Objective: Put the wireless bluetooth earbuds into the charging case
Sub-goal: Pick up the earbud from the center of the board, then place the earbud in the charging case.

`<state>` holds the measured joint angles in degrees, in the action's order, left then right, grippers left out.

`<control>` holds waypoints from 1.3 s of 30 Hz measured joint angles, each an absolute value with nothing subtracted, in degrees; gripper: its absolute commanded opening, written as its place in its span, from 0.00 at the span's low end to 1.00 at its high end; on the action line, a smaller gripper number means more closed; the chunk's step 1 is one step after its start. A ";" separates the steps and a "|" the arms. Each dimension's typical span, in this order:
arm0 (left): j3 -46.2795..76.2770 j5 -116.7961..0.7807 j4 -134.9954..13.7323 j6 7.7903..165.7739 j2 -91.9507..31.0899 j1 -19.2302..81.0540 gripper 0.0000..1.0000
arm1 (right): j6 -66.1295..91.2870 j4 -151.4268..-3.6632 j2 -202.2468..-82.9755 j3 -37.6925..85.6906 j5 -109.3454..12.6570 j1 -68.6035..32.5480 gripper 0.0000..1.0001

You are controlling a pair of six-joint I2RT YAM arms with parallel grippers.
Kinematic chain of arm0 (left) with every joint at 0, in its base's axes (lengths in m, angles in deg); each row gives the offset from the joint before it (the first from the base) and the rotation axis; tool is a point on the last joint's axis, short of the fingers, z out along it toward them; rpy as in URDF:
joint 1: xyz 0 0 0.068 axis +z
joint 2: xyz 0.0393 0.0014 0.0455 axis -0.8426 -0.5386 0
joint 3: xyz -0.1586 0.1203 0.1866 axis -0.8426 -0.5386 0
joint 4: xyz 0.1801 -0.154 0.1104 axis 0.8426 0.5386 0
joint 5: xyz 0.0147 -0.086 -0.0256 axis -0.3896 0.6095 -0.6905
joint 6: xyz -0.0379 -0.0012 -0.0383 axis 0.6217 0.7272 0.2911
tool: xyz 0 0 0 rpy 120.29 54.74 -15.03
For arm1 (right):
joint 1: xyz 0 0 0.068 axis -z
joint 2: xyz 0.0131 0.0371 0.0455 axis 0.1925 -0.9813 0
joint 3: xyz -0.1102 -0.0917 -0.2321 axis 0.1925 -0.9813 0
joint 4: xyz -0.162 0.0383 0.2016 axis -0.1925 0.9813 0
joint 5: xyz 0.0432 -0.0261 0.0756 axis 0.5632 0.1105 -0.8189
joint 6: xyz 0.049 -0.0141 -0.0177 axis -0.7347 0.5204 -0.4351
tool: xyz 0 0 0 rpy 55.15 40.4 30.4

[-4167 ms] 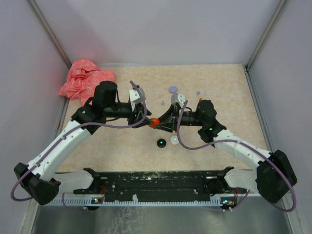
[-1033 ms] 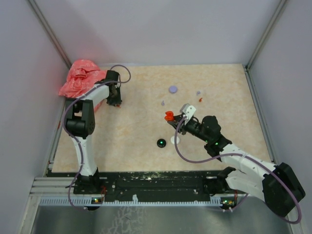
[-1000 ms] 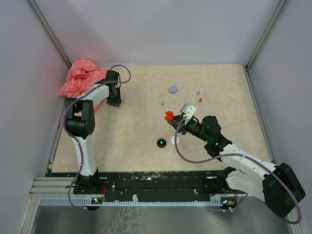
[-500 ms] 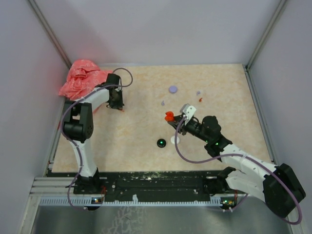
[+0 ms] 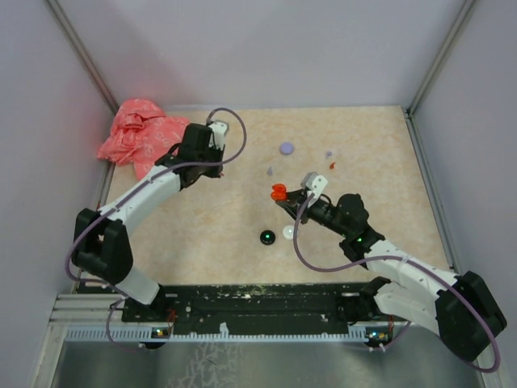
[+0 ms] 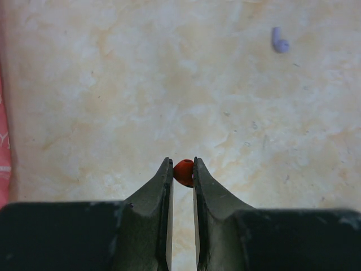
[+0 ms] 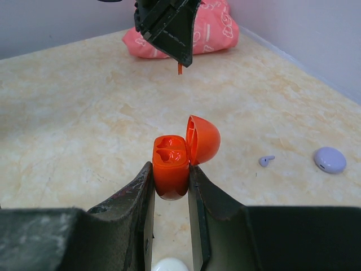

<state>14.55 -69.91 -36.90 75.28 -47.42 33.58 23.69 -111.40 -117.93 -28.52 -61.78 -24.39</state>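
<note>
My left gripper [image 6: 181, 165] is shut on an orange-red earbud [image 6: 183, 172], pinched at the fingertips above the table. In the top view this gripper [image 5: 215, 164] hangs right of the pink bag. In the right wrist view its earbud's stem [image 7: 180, 68] pokes down from the fingers. My right gripper [image 7: 171, 174] is shut on the orange charging case [image 7: 169, 155], held upright with its lid [image 7: 203, 140] flipped open and both sockets empty. From above, the case [image 5: 279, 192] sits mid-table in that gripper [image 5: 284, 199]. Another orange-red earbud [image 5: 333, 165] lies at the far right.
A crumpled pink bag [image 5: 141, 133] fills the far left corner. A lilac disc case [image 5: 287, 148] and two lilac earbuds [image 5: 270, 170] [image 5: 329, 153] lie behind the right gripper. A black case [image 5: 266, 237] and a white case [image 5: 288, 233] rest in front of it.
The left gripper closed on the orange-red earbud beside the pink bag, then swung right and away from the bag with it. The right gripper and case stayed put.
</note>
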 measured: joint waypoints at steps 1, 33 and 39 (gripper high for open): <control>13.50 -69.86 -37.75 74.32 -45.70 32.68 0.14 | 23.62 -111.96 -117.93 -28.52 -61.89 -24.39 0.00; -0.27 -56.68 -58.58 50.17 -18.42 6.95 0.19 | 17.87 -128.97 -123.13 -28.78 -68.73 -24.39 0.00; -0.48 -55.15 -58.60 47.46 -18.25 4.86 0.19 | 17.07 -129.84 -123.13 -28.78 -69.67 -24.39 0.00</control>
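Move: The left gripper already holds the red earbud in the air. The open red case in the right gripper lies about 15 cm back, 21 cm to its right and 7 cm above. On the board under that case, roughly 19 cm lower, the black case sits 4 cm to the red case's left and the white case 4 cm to its right. From the right hand, the red earbud is some 15 cm ahead, 21 cm left and 7 cm lower. Bring the left gripper back and to its right towards the open red case, climbing about 17 cm early on and then running level, fingers still shut on the red earbud. Meanwhile swing the fingers clockwise some 50 degrees and raise them from steeply down to nearly level. Keep the right grip on the case, lifting it about 4 cm and slightly left with a small tilt. ##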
